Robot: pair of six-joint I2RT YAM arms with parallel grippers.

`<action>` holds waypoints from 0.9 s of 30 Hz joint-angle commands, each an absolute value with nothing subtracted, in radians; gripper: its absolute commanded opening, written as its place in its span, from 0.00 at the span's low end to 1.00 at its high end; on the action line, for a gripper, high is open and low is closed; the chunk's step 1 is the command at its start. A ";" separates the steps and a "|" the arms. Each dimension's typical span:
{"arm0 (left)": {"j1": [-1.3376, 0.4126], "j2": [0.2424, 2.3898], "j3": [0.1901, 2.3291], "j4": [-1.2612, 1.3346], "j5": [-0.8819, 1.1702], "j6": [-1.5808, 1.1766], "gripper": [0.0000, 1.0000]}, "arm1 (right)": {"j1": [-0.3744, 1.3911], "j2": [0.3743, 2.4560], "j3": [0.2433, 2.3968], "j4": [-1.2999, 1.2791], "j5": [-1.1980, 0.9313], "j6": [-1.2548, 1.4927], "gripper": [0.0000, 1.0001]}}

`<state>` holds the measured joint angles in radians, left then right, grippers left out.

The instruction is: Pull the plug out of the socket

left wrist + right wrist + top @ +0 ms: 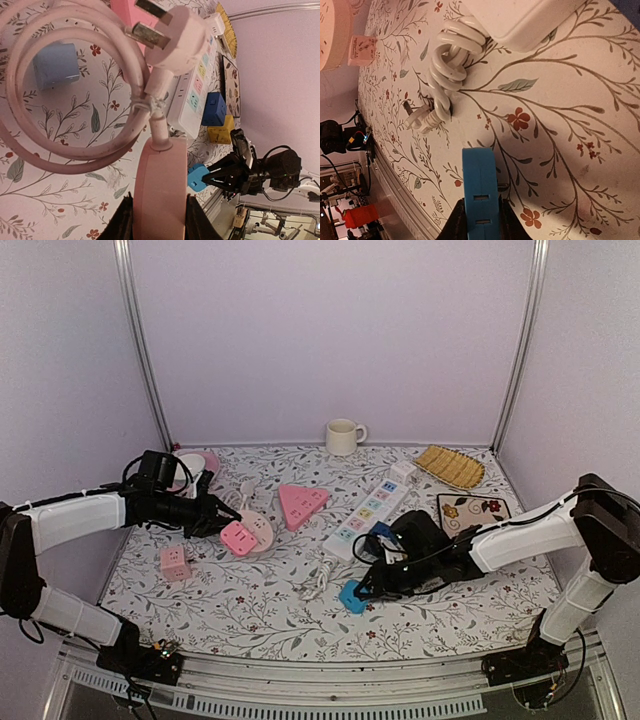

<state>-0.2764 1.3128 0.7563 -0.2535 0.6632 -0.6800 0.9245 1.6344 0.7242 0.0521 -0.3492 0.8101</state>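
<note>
My left gripper (212, 512) is shut on a round pink socket (160, 190), whose body fills the gap between the two fingers. The socket's own pink cord is coiled above it and ends in a pink plug (172, 32) with bare prongs. Near the front of the table my right gripper (368, 588) is shut on a small blue plug (479, 190) with two slots in its edge. A metal prong shows at the plug's side, just above the floral cloth. The blue plug (351, 597) is well apart from the pink socket (240, 538).
A white power strip (372, 505) lies in the middle, its coiled white cord (451, 50) and white plug (420, 117) beside the blue plug. Around it are a pink triangular socket (302, 503), a pink cube (175, 562), a cup (343, 436), a woven tray (450, 466) and a coaster (473, 511).
</note>
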 commanded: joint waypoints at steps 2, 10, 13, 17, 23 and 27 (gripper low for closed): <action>-0.281 1.278 0.764 -0.223 0.676 -0.657 0.00 | 0.914 1.593 0.716 -0.021 -0.272 0.825 0.27; -0.289 1.269 0.764 -0.232 0.670 -0.654 0.00 | 0.916 1.601 0.805 -0.126 -0.228 0.794 0.54; -0.289 1.264 0.765 -0.233 0.666 -0.656 0.00 | 0.926 1.600 0.874 -0.201 -0.185 0.760 0.61; -0.292 1.268 0.773 -0.250 0.649 -0.672 0.00 | 0.959 1.627 1.012 -0.314 -0.100 0.700 0.78; -0.303 1.297 0.797 -0.295 0.610 -0.713 0.00 | 1.044 1.713 1.257 -0.419 0.034 0.606 0.91; -0.317 1.309 0.823 -0.314 0.581 -0.724 0.00 | 1.092 1.787 1.412 -0.439 0.085 0.533 0.93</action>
<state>-0.2958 1.3052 0.7643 -0.3264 0.5961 -0.7082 1.0496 1.7226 1.2926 -0.3756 -0.0090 0.6315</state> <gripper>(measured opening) 0.260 0.920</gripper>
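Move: The right fingers still hold the blue plug right at the table. The pink plug, still on the round socket that the left hand holds, is about 20 cm to their left, 6 cm farther out and 9 cm higher. From the left hand, the pink plug is roughly 2 cm right, 4 cm back and 1 cm lower. The coiled cord lies some 8 cm left and 5 cm ahead of the right hand; the dark blue block is about 15 cm ahead, 4 cm right. First easing a centimetre or two to the right and slightly down, the right hand spreads its fingers and lets go of the blue plug at the table, then climbs about 11 cm while swinging some 8 cm left and 4 cm forward towards the pink plug, opening nearly fully and tipping its fingers up by roughly 20 degrees. The left hand keeps hold of the round socket, almost still. ##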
